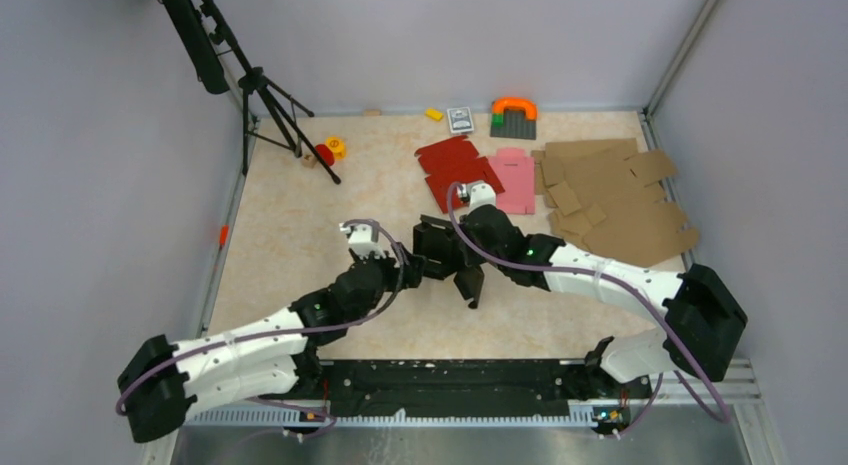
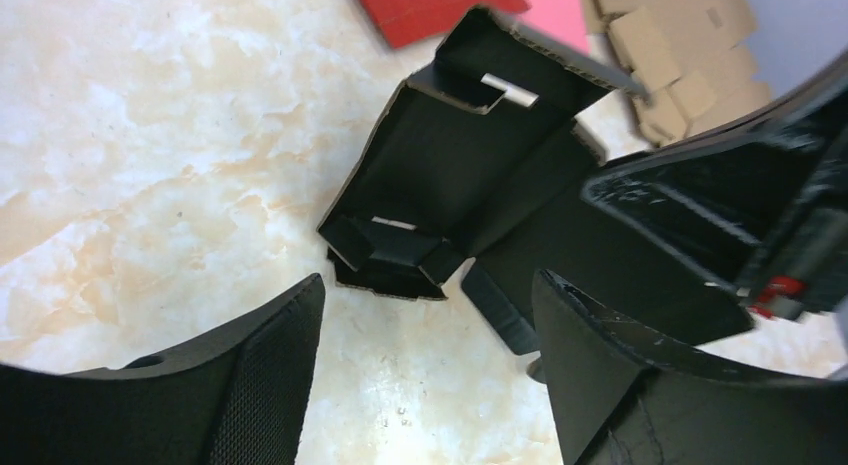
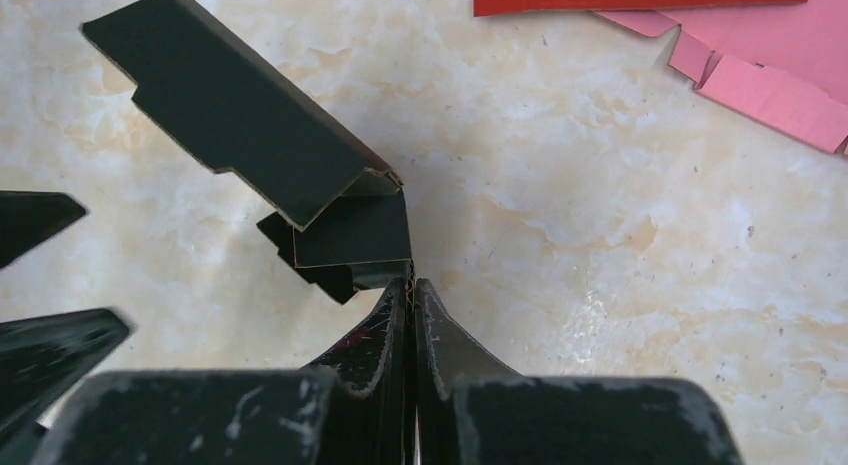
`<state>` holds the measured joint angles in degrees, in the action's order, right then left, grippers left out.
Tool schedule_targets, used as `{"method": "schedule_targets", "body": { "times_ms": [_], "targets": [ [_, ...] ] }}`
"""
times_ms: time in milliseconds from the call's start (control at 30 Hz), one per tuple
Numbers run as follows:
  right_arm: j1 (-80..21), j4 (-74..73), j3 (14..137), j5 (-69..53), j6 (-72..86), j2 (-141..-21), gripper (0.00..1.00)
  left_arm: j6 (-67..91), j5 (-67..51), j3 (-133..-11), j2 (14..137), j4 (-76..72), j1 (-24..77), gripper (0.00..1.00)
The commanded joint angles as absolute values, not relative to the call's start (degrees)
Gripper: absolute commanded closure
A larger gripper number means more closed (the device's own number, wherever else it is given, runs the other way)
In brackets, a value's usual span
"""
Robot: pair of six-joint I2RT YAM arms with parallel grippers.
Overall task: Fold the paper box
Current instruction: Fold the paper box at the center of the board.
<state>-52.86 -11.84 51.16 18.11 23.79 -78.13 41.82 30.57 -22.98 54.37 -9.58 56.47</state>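
Note:
The black paper box (image 1: 438, 247) stands partly folded in the middle of the table, walls raised but not all flaps tucked in. In the left wrist view the paper box (image 2: 460, 155) lies just past my open left gripper (image 2: 430, 282), with its near end and a dark flap showing between the fingertips (image 2: 270, 375). From the left, that gripper (image 1: 405, 257) sits close against the box. My right gripper (image 3: 411, 288) is shut on a thin edge of the paper box (image 3: 350, 230), with a loose flap (image 3: 230, 105) slanting up to the left. From above, the right gripper (image 1: 458, 263) comes in from the box's right side.
A red blank (image 1: 455, 165) and a pink blank (image 1: 515, 180) lie behind the box. Brown cardboard blanks (image 1: 610, 200) pile up at the back right. A tripod (image 1: 265, 95) stands at the back left, near small toys (image 1: 328, 150). An orange and green piece (image 1: 513, 115) sits by the rear wall.

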Motion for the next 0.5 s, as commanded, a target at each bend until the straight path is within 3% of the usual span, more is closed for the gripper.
{"method": "schedule_targets", "body": {
  "times_ms": [0,167,467],
  "targets": [
    [-53.6,-11.2,53.4,16.6,20.3,-78.9,1.0,41.1,25.1,-23.3,44.5,-1.2,53.2,0.2],
    [-53.5,-11.5,54.0,15.7,19.3,-79.4,1.0,40.0,2.0,-27.7,43.0,0.6,37.0,0.02],
    [-53.6,-12.2,54.6,14.9,18.3,-79.6,1.0,39.8,-11.4,-41.5,55.0,2.8,28.9,0.01]
  ]
}}
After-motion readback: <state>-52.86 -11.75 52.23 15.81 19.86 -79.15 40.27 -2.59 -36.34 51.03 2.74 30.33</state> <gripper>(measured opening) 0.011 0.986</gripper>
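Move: The black paper box stands about 5 cm ahead of the left hand, 6 cm to its right and 4 cm below. Its loose flap panel hangs some 12 cm to that hand's right, 2 cm back and 7 cm below; the red card lies roughly 20 cm ahead, 10 cm right and 9 cm down. For the right hand, already gripping the box's wall, its middle is about 5 cm left, 1 cm ahead and 4 cm below. The right hand keeps its closed pinch on the box's wall and nearly holds still, turning only slightly. The left hand, already clear of the box, rises away from it by about 8 cm, swinging first left and then forward some 4 cm, and bends back slightly to the right at the end while rolling about 10 degrees; its fingers open the rest of the way. ##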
